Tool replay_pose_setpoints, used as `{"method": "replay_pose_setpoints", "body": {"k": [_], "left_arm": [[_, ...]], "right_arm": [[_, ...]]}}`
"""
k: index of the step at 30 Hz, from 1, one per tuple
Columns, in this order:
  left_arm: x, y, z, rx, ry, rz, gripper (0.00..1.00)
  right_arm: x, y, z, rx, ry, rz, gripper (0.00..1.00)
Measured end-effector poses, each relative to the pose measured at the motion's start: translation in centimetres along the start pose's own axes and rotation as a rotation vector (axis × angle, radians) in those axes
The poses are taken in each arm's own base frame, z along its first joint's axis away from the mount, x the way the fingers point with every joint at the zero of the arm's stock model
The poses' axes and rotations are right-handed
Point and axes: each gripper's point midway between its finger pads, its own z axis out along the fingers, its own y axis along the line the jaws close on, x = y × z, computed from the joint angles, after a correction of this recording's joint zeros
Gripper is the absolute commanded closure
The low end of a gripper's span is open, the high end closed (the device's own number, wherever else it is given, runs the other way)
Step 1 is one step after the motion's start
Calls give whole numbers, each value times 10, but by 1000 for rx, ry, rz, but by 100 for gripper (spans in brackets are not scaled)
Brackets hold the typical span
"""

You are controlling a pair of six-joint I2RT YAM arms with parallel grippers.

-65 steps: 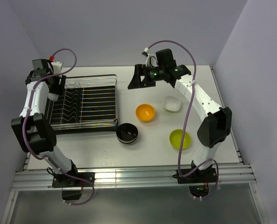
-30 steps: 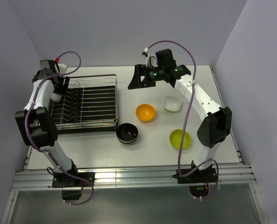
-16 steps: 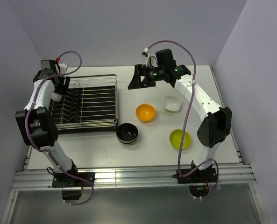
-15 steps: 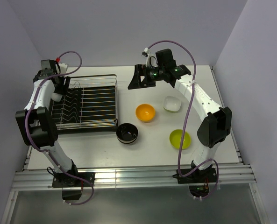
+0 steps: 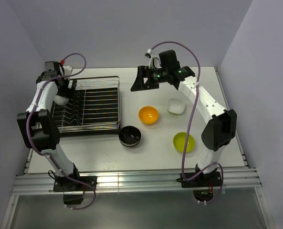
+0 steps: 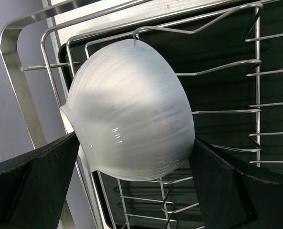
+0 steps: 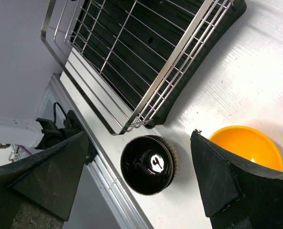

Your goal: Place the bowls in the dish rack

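A white bowl (image 6: 131, 109) leans on its side against the tines at the far left end of the dish rack (image 5: 98, 102). My left gripper (image 5: 63, 91) is open there, its fingers (image 6: 41, 181) spread at the bowl's two sides. On the table lie a black bowl (image 5: 130, 136), an orange bowl (image 5: 148, 115), a second white bowl (image 5: 175, 106) and a lime bowl (image 5: 184, 142). High above the table's far middle, my right gripper (image 5: 135, 84) hangs open and empty. In its wrist view the black bowl (image 7: 148, 164) lies far below between its fingers.
The chrome rack's frame (image 6: 17, 71) runs close along the left edge of the table, by the left wall. The rack's near corner (image 7: 131, 126) lies just beyond the black bowl. The orange bowl (image 7: 248, 145) sits to the right of it.
My left gripper has moved a little to the right and down over the rack's far left end with the white bowl. The right arm and the table bowls have not moved.
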Motion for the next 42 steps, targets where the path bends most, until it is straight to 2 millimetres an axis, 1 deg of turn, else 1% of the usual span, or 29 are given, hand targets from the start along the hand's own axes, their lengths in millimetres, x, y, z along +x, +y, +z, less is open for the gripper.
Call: {"method": "replay_pose_setpoints", "body": {"k": [10, 14, 17, 21, 24, 27, 31, 35, 37, 38, 40, 42], "left_arm": [[-2, -5, -5, 27, 4, -6, 0], [-16, -7, -13, 39, -26, -14, 0], [-28, -4, -20, 32, -61, -18, 0], [-41, -1, -33, 21, -102, -24, 0], [-50, 0, -46, 28, -142, -28, 0], [-61, -3, -66, 58, -201, -36, 0], [-77, -16, -105, 148, -308, -50, 0], [-89, -34, -145, 257, -420, -49, 1], [-90, -46, -162, 316, -465, -50, 0], [-88, -51, -168, 342, -478, -48, 1], [-81, -65, -178, 401, -496, -50, 1], [-71, -79, -184, 461, -499, -41, 1]], "right_arm": [[0, -1, 0, 4, -1, -6, 3], [-1, -3, 0, 12, -4, -16, 2], [-1, -5, 0, 23, -7, -22, 2], [-1, -8, 0, 37, -8, -35, 2], [1, -11, 0, 47, -5, -47, 2], [9, -15, -3, 64, 7, -62, 5], [24, -16, -13, 81, 28, -89, 8], [31, -13, -25, 91, 30, -139, 10], [37, -12, -32, 96, 34, -165, 10], [41, -12, -35, 99, 39, -175, 10], [49, -11, -41, 105, 48, -201, 10], [60, -13, -48, 117, 66, -221, 10]]}}
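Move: The white bowl just released in the rack sits between the left hand's open fingers, its middle about 3 cm ahead, 3 cm left and 4 cm below; the dish rack's middle lies 3 cm ahead and 8 cm right. The right hand's next bowl isn't settled: the lime one lies some 16 cm back and 23 cm right, the orange 3 cm ahead and 4 cm right, the black 12 cm back and 8 cm left, all roughly 24 cm below. The left hand, fingers still wide open, eases a centimetre or so right, lifts clear of the white bowl and swings right and back over the rack, ending some 16 cm higher and 12 cm farther right while the wrist turns about 40 degrees so the fingers swing forward and to the right. The empty, open right hand starts later, drawing back and right about 5 cm each, sinking a little, broadly towards the lime bowl's side of the table and touching nothing. ##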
